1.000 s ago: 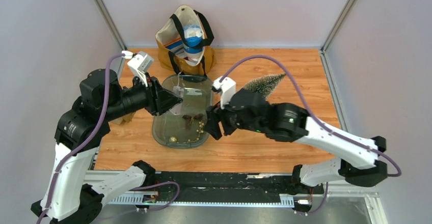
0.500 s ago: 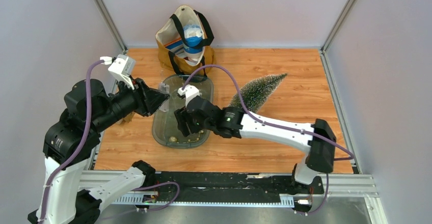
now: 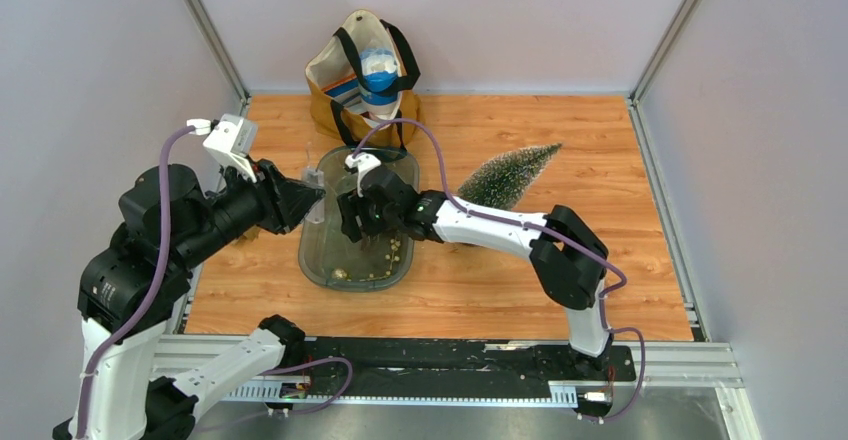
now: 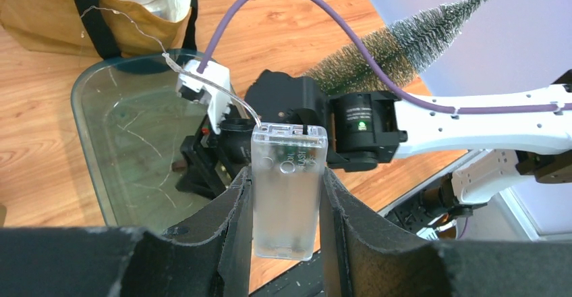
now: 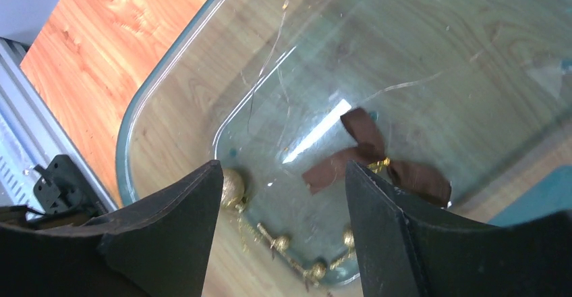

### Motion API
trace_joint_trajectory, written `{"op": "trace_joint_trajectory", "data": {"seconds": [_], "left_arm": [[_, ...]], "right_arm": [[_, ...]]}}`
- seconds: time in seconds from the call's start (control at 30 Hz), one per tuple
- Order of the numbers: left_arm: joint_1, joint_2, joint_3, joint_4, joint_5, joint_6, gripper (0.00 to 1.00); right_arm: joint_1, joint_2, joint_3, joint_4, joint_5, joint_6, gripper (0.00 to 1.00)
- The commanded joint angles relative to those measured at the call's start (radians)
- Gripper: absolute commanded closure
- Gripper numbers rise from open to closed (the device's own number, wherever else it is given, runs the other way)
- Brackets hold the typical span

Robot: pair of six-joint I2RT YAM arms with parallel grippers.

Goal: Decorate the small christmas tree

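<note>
The small christmas tree (image 3: 510,175) lies on its side on the wooden table, right of the clear tray (image 3: 318,265); the left wrist view shows the tree (image 4: 398,44) behind the right arm. My left gripper (image 3: 303,196) hovers at the tray's left edge, shut on a clear battery box (image 4: 287,189) whose thin light wire (image 4: 135,30) trails away. Over the tray, my right gripper (image 5: 283,169) is open and holds nothing. Below it lie a brown bow (image 5: 357,152), a gold ball (image 5: 233,187) and a gold bead garland (image 5: 280,243).
A tan tote bag (image 3: 365,80) with a blue-capped bottle stands just behind the tray. Grey walls close in the table on three sides. The black rail (image 3: 430,360) with both arm bases runs along the near edge.
My right arm has swung left from beside the tray to above it, its jaws a little wider. The left arm has pulled back to the left with the battery box.
</note>
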Motion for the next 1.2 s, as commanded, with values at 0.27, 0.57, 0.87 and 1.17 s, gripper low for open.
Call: {"op": "trace_joint_trajectory", "data": {"seconds": [0.27, 0.57, 0.87, 1.17], "left_arm": [[-0.004, -0.003, 0.013, -0.01, -0.019, -0.003, 0.91], [-0.004, -0.004, 0.023, -0.031, -0.042, 0.001, 0.91], [-0.004, -0.007, 0.017, -0.043, -0.064, 0.006, 0.91], [-0.004, -0.016, 0.019, -0.063, -0.091, 0.012, 0.91]], "right_arm": [[-0.003, 0.212, 0.158, 0.021, -0.049, -0.11, 0.29], [-0.009, 0.202, 0.155, 0.001, -0.026, -0.139, 0.42], [-0.009, 0.122, 0.065, 0.021, -0.09, -0.125, 0.65], [-0.009, 0.05, 0.064, -0.014, -0.068, -0.134, 1.0]]}}
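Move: The gold garland lies in the tray about 11 cm below the open right hand, roughly 4 cm back and 3 cm to its right. The gold bauble is some 5 cm back and 5 cm left of that hand, and the brown ribbon about 4 cm ahead and 3 cm right, both similarly low. From the left hand, the garland is about 6 cm ahead, 9 cm right and 41 cm below. The open right hand sinks about 8 cm into the tray towards the gold garland, then shuts while rising slightly. ##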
